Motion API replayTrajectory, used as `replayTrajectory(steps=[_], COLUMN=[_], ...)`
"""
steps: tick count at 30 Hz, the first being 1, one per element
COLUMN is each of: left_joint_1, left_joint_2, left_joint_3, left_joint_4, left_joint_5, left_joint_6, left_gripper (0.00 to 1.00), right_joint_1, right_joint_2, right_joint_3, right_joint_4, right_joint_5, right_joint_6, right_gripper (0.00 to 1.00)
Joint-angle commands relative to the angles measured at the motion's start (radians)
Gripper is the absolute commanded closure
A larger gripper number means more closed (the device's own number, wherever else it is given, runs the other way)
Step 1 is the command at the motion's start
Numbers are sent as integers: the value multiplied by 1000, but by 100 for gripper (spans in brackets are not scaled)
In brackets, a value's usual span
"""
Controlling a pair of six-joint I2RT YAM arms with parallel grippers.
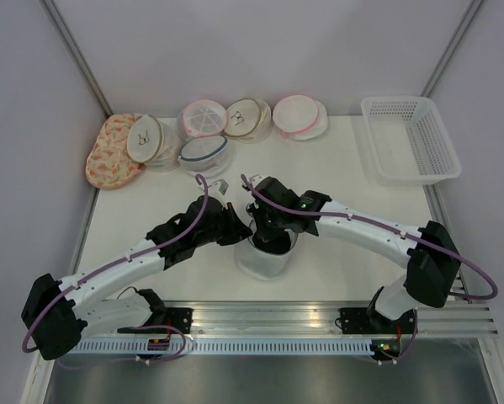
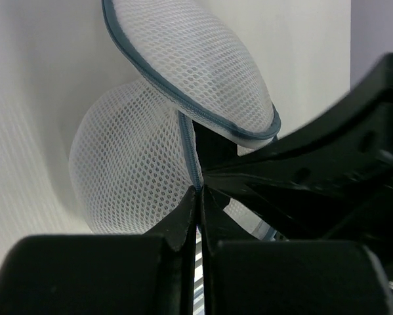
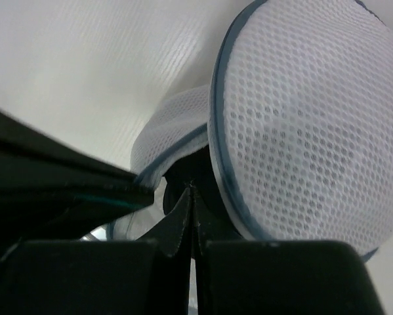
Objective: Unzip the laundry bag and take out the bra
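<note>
The laundry bag (image 1: 262,257), white mesh with a grey-blue zipper rim, lies at the table's front centre with its two halves gaping apart (image 2: 130,164) (image 3: 301,131). My left gripper (image 1: 243,231) (image 2: 200,190) reaches in from the left and is shut on the bag's zipper rim. From the right, my right gripper (image 1: 268,240) (image 3: 191,189) pokes into the opening, its jaws pinched together in front of the black bra (image 3: 183,172). Only a dark patch of the bra (image 2: 212,141) shows between the mesh halves; the rest stays hidden inside.
A white plastic basket (image 1: 407,139) stands at the back right. Along the back sit pink-rimmed mesh bags (image 1: 205,118) (image 1: 300,116), beige-rimmed ones (image 1: 250,118) (image 1: 146,139), another blue-rimmed bag (image 1: 204,154) and a floral pouch (image 1: 113,151).
</note>
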Motion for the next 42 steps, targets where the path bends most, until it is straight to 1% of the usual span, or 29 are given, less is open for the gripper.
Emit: replayTrajectory(steps=[1,4,5,7,8,9,10,12,13,16,19,24,26,27,28,29,30,32,33,35,36,38,39,40,41,42], left_joint_1=[-8,-8,-8,-8,-8,-8,-8,-8,-8,-8,-8,-8,-8,-8,-8,-8,-8,-8,-8,-9,-9,-9,-9,-9,-9,-9], left_joint_2=[-30,-44,-47,-60,-64,-71,-76,-83,-91,-113,-131,-151,-162,-163,-166,-168,-168,-168,-169,-169,-169,-169,-169,-171,-171,-171], left_joint_3=[1,-6,-7,-12,-16,-18,-21,-29,-30,-44,-58,-69,-70,-75,-81,-84,-88,-98,-102,-113,-116,-121,-122,-121,-122,-119], left_joint_4=[48,47,44,41,39,33,30,21,18,5,2,-7,-11,-13,-13,-13,-11,-8,-2,7,12,16,18,18,18,18], left_joint_5=[29,31,31,34,32,29,31,28,28,19,14,12,12,12,12,9,12,14,15,20,22,26,26,26,26,25], left_joint_6=[-29,-29,-29,-27,-27,-27,-27,-29,-30,-35,-44,-52,-52,-52,-53,-52,-53,-58,-62,-65,-68,-70,-70,-70,-70,-69], left_gripper=[98,98,98,98,98,98,98,98,98,98,98,98,98,98,98,98,98,98,98,98,98,98,98,98,98,98], right_joint_1=[7,5,5,-5,-31,-50,-91,-136,-186,-268,-300,-302,-300,-300,-302,-302,-302,-299,-297,-294,-288,-276,-259,-245,-233,-208], right_joint_2=[61,110,121,118,98,86,69,14,-3,-34,-63,-146,-219,-250,-314,-342,-382,-400,-405,-391,-372,-352,-339,-312,-296,-261], right_joint_3=[74,134,159,168,162,153,141,92,72,9,-43,-123,-168,-189,-236,-258,-289,-313,-321,-334,-340,-344,-347,-344,-340,-329], right_joint_4=[14,-55,-74,-101,-106,-105,-100,-86,-74,-94,-105,-94,-73,-10,28,67,122,173,209,231,251,282,288,288,282,262], right_joint_5=[59,215,341,435,498,520,540,584,581,575,564,503,369,283,129,47,9,-150,-173,-235,-249,-250,-243,-229,-206,-148], right_joint_6=[36,63,97,132,152,190,206,235,237,223,212,221,198,182,159,154,155,151,154,154,155,158,157,155,151,139], right_gripper=[100,100,100,100,100,100,100,100,100,100,99,100,100,100,100,100,96,87,78,72,66,62,58,56,55,54])
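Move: The right hand's shut fingertips are at the left end of the bag's mouth, tucked by the rim of the unzipped lid, whose middle stands about 3 cm ahead, 5 cm to the right and 2 cm higher. The bra lies in the bag some 3 cm right, 1 cm back and 5 cm below this hand; the bag's body is about 3 cm back, 1 cm right and 7 cm down. From the left hand, already pinching the mouth's blue rim, the lid is roughly 2 cm ahead, 7 cm right and 2 cm up. With its fingers shut, the right hand sweeps the lid away from the mouth, forward and then hard to the right, about 12 cm out and 17 cm across, while turning some 45 degrees clockwise; then it swings back towards its base and left by about 10 cm each way, undoing most of that turn, rising a little and sinking again, and parts its fingers to nearly half open above the mouth. The left hand keeps its pinch on the rim throughout and eases it a few centimetres back and to the left, ending slightly lower. ##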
